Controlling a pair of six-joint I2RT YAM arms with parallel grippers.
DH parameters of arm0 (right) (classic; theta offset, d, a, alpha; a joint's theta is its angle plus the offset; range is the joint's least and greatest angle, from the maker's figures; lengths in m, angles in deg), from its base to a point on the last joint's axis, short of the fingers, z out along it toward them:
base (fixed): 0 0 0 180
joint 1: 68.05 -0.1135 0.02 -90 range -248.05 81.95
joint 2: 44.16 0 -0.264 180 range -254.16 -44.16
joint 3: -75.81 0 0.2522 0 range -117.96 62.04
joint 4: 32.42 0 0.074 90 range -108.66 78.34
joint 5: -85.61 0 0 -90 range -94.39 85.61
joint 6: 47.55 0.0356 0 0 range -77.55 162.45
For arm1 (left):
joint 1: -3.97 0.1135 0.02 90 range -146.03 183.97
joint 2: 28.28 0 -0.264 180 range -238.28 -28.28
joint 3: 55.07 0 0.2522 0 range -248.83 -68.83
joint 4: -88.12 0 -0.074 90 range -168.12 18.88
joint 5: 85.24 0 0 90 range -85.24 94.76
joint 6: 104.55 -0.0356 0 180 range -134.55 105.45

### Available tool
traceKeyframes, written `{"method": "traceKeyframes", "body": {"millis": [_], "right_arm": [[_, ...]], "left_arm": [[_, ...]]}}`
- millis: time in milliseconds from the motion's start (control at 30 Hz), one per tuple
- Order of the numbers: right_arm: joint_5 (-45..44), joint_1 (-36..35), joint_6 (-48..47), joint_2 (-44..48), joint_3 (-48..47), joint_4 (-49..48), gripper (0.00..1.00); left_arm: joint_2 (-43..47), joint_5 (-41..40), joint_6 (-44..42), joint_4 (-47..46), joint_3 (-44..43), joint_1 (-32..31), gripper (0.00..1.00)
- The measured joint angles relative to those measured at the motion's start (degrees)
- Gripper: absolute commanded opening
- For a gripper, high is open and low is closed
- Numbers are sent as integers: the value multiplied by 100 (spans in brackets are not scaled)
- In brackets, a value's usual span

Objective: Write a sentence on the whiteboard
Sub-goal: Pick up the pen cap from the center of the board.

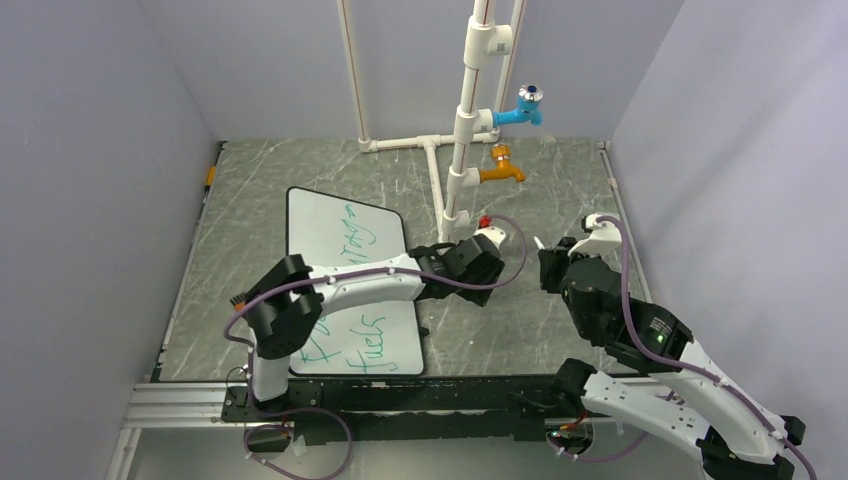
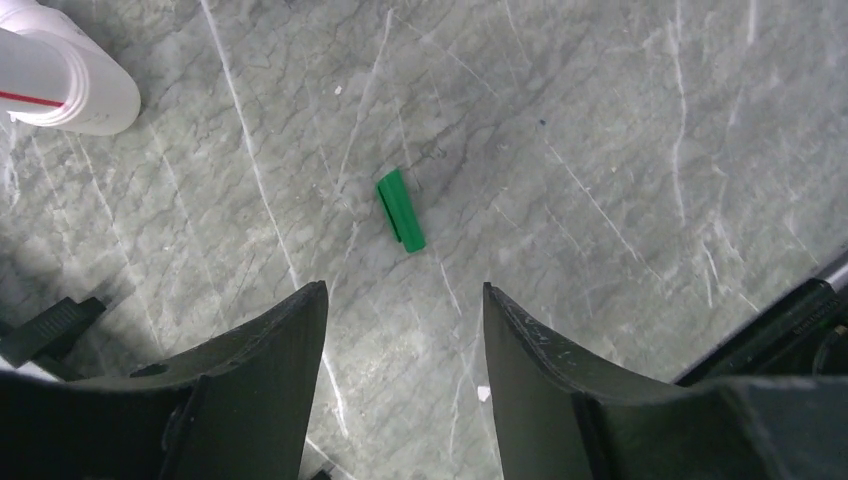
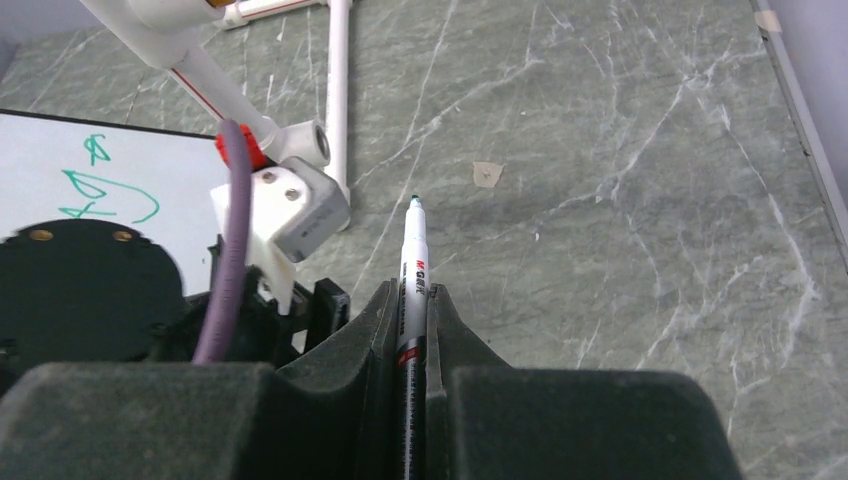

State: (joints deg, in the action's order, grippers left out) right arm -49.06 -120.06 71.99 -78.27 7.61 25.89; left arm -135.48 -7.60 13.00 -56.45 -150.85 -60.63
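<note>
The whiteboard point(image 1: 335, 225) lies flat on the left half of the table, partly covered by my left arm. The sentence point(image 1: 357, 233) is green handwriting in two lines; a few strokes of it point(image 3: 100, 190) show in the right wrist view. My left gripper point(image 2: 405, 290) hangs open over bare table to the right of the board, with a small green marker cap point(image 2: 400, 210) lying just beyond its fingertips. My right gripper point(image 3: 408, 290) is shut on a white marker point(image 3: 412, 255), whose uncapped tip points away over the table, off the board.
A white pipe frame stands behind the board, carrying a blue tap point(image 1: 522, 108) and an orange tap point(image 1: 500, 172). One pipe end point(image 2: 70, 75) sits near my left gripper. Grey walls close in three sides; a black rail point(image 1: 400, 395) runs along the near edge.
</note>
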Motion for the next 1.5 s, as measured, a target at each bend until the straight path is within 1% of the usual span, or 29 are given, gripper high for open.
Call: {"method": "traceKeyframes", "body": {"millis": [100,233,533,733,800,833,1100,1200,1267,1367,1400,1500], "right_arm": [[0,-2,-22,52,0,0,0],[4,-2,-50,74,0,0,0],[31,-2,-55,103,0,-2,0],[44,-2,-55,111,0,-2,0],[46,-2,-55,111,0,-2,0],[48,-2,-55,114,0,-2,0],[87,0,-55,125,0,-4,0],[90,-2,-57,125,0,-2,0],[90,-2,-57,125,0,-4,0],[92,-2,-57,131,0,-2,0],[92,-2,-57,138,0,-2,0],[92,0,-59,186,0,-4,0]], "left_arm": [[-225,-125,50,11,-114,-26,61],[-461,-243,66,-2,-168,-33,58],[-981,-302,83,-81,-387,-37,53],[-1204,-337,127,-142,-531,-37,45],[-1303,-352,149,-149,-601,-37,40],[-1346,-358,164,-153,-629,-37,39],[-1648,-470,247,-66,-911,-37,39],[-1751,-509,315,-4,-1012,-39,38],[-1816,-540,343,26,-1104,-39,28],[-1832,-612,374,48,-1119,-31,3],[-1832,-599,400,48,-1117,-22,0],[-1832,-595,481,-11,-1115,-20,0]]}}
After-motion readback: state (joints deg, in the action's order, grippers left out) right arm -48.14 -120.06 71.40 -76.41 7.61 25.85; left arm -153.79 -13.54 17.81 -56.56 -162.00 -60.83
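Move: The green pen cap lies about 3 cm ahead of the open left hand, 3 cm to its right and 9 cm below. The foot of the white pipe is some 11 cm beyond the cap and 7 cm to its left; the whiteboard's middle is roughly 5 cm ahead of the left hand and 24 cm to its left, 8 cm lower. From the right hand, holding the pen, the cap is about 5 cm ahead, 10 cm left and 26 cm below. The left fingertips close on the green pen cap and pinch it between them, after the hand has sunk about 8 cm towards it with a slant of some 3 cm forward and 3 cm right. The fingers narrow part-way on the descent, then shut quickly once it levels out at the table; the wrist turns only slightly, under 10 degrees. ##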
